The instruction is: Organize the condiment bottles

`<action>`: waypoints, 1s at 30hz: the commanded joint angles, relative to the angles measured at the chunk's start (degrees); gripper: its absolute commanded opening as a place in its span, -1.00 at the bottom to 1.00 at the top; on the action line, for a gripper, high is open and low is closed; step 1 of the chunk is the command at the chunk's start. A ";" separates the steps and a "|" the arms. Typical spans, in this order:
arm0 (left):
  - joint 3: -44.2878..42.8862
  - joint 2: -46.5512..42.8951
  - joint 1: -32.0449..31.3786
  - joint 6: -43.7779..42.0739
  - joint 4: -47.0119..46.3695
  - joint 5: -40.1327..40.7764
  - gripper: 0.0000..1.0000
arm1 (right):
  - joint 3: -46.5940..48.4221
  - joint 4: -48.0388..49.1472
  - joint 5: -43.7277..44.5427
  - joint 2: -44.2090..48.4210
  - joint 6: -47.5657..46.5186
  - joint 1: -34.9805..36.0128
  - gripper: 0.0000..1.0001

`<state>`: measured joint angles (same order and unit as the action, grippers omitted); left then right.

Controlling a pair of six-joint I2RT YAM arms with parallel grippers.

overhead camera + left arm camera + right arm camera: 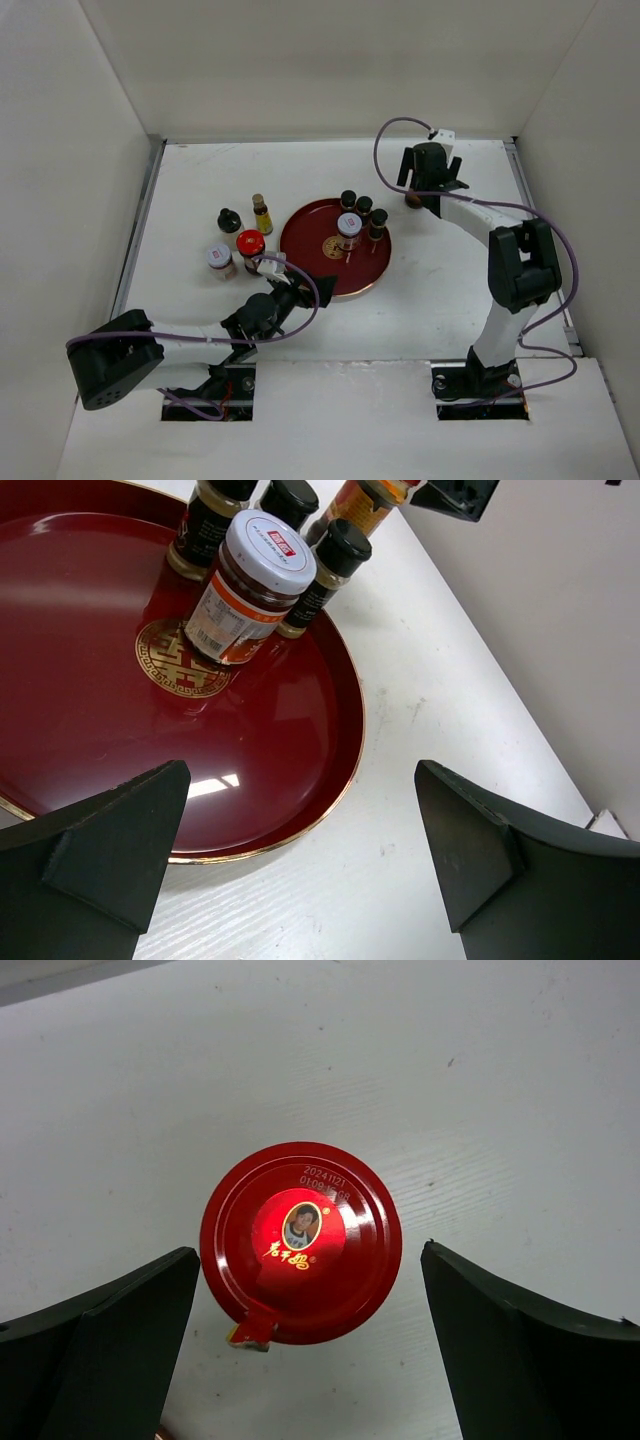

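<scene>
A round red tray (310,272) holds three black-capped bottles (364,208) and a white-lidded jar (348,228). To the left of the tray stand a black-capped bottle (229,219), a slim yellow bottle (262,213), a red-capped jar (250,242) and a white-lidded jar (219,260). My right gripper (310,1250) is open above another red-capped jar (300,1242), which stands on the table right of the tray; its fingers are on either side and do not touch it. My left gripper (302,772) is open and empty at the tray's near rim (330,795).
White walls close in the table on the left, back and right. In the left wrist view the white-lidded jar (250,585) stands near the gold emblem (180,660) at the tray's centre, with the dark bottles (335,560) just behind it.
</scene>
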<state>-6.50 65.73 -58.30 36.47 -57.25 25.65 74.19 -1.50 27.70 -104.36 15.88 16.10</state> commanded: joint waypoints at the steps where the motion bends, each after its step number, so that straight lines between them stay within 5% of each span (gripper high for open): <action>1: -1.76 0.00 -0.10 0.53 -3.04 -0.51 1.00 | 2.45 0.44 -2.12 -1.29 0.99 -1.20 1.00; 9: -1.76 0.09 0.34 0.80 -3.04 -0.86 1.00 | 2.18 4.22 -4.76 -2.60 2.22 -2.69 0.76; 16: -1.76 -0.08 0.34 0.80 -3.04 -0.86 1.00 | -2.02 8.96 -5.21 0.46 2.58 -2.96 0.11; 30: -1.85 0.18 -0.10 0.89 -3.13 -0.86 1.00 | -23.99 11.34 6.21 26.03 2.31 9.07 0.01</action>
<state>-6.50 66.11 -58.17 36.71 -57.25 25.21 51.00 2.94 28.77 -85.73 17.58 21.43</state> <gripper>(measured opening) 0.997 0.759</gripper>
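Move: The red-lidded jar stands almost directly under the open right fingers, about 1 cm ahead, 1 cm right and 4 cm below. From this hand, the nearest black-capped bottle is some 11 cm back and 10 cm left, and the white-lidded jar about 13 cm back and 19 cm left, both also some 4 cm lower. From the left hand, the red-lidded jar lies roughly 28 cm ahead, 28 cm right and 3 cm below. Sink the right gripper about 2 cm over the red-lidded jar and close the fingers around its upper part. Once they pinch it, keep that height and draw the jar back about 10 cm, bringing it alongside the tray; rise a little and veer slightly left only at the very end. ##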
